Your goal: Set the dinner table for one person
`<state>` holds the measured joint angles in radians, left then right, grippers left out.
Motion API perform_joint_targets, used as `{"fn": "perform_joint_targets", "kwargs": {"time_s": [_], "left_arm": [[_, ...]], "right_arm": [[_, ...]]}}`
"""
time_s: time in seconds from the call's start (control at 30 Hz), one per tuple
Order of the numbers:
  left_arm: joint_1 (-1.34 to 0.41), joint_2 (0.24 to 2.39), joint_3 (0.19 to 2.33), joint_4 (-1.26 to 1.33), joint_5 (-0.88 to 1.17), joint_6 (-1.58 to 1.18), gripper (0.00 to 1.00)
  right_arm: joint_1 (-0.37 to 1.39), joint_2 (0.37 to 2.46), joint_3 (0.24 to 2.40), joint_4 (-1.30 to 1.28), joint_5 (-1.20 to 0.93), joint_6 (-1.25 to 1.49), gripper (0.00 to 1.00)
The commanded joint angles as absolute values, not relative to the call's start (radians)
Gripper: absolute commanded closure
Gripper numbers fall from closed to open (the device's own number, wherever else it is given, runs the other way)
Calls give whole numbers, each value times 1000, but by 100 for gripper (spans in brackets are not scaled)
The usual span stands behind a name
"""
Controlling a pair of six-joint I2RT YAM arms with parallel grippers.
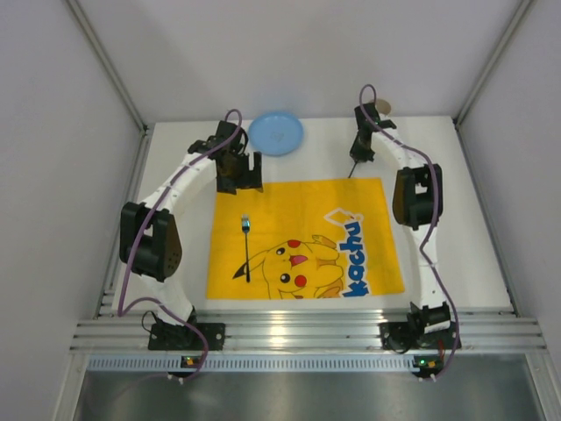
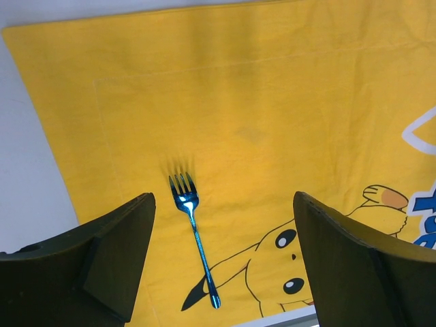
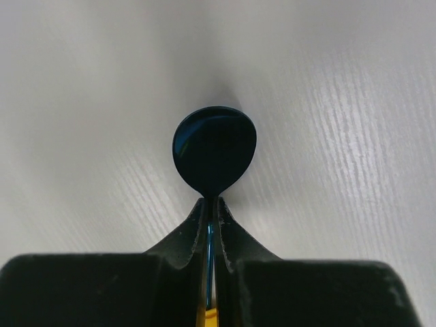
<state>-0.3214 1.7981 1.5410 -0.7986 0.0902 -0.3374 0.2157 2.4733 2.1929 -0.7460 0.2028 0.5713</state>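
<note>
A blue metallic fork (image 1: pixel 246 246) lies on the left part of the yellow Pikachu mat (image 1: pixel 302 206), which is spread on the white dinner table (image 1: pixel 456 228). My left gripper (image 1: pixel 238 168) hovers open and empty over the mat's far left corner. In the left wrist view the fork (image 2: pixel 195 231) lies between and below the open gripper (image 2: pixel 223 199). My right gripper (image 1: pixel 359 147) is shut on a dark blue spoon (image 1: pixel 351 169) just beyond the mat's far edge. In the right wrist view the spoon's bowl (image 3: pixel 214 150) sticks out past the gripper (image 3: pixel 212 204), above bare white table.
A light blue plate (image 1: pixel 276 133) sits on the table behind the mat, between the two arms. A small brownish round object (image 1: pixel 384 107) stands at the back right, behind the right arm. White walls enclose the table; a silver rail (image 1: pixel 298 331) runs along the near edge.
</note>
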Motion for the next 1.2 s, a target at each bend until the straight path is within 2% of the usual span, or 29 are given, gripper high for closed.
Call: {"fn": "perform_joint_targets", "kwargs": {"time_s": [0.0, 0.47, 0.67, 0.9, 1.03, 1.17], "left_arm": [[-314, 1779, 1542, -767, 98, -334, 12], [-316, 1758, 1540, -759, 80, -337, 12], [-316, 1761, 1540, -756, 77, -344, 12], [-316, 1766, 1539, -752, 86, -362, 12], [-316, 1766, 1526, -738, 87, -371, 12], [-316, 1761, 1502, -716, 86, -376, 12]], "right_arm": [[222, 2364, 2187, -617, 129, 612, 100], [230, 2275, 2224, -503, 147, 604, 100], [226, 2171, 2181, -494, 153, 546, 100], [206, 1987, 2014, -486, 108, 476, 100], [206, 1870, 1929, -618, 20, 398, 100], [213, 1700, 1595, -586, -92, 377, 100]]}}
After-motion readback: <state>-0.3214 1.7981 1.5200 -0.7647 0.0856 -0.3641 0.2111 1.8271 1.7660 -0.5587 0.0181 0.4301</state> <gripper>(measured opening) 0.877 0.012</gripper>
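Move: The spoon is already pinched by its neck in the right hand, barely above the table. The right side of the yellow mat lies about 27 cm back from that hand, neither left nor right, 1 cm lower. The cup stands some 10 cm ahead and 5 cm right; the plate lies 10 cm ahead and 26 cm left. From the left hand, that side of the mat is about 12 cm back, 33 cm right and 12 cm down. The spoon, still pinched in the shut fingers of the right hand, is raised about 20 cm: first up while easing a few centimetres forward and left, then, still climbing, drawn back some 10 cm from the cup's end of the table. The wrist tips the fingertips outward by roughly 20 degrees and turns a little counter-clockwise. ##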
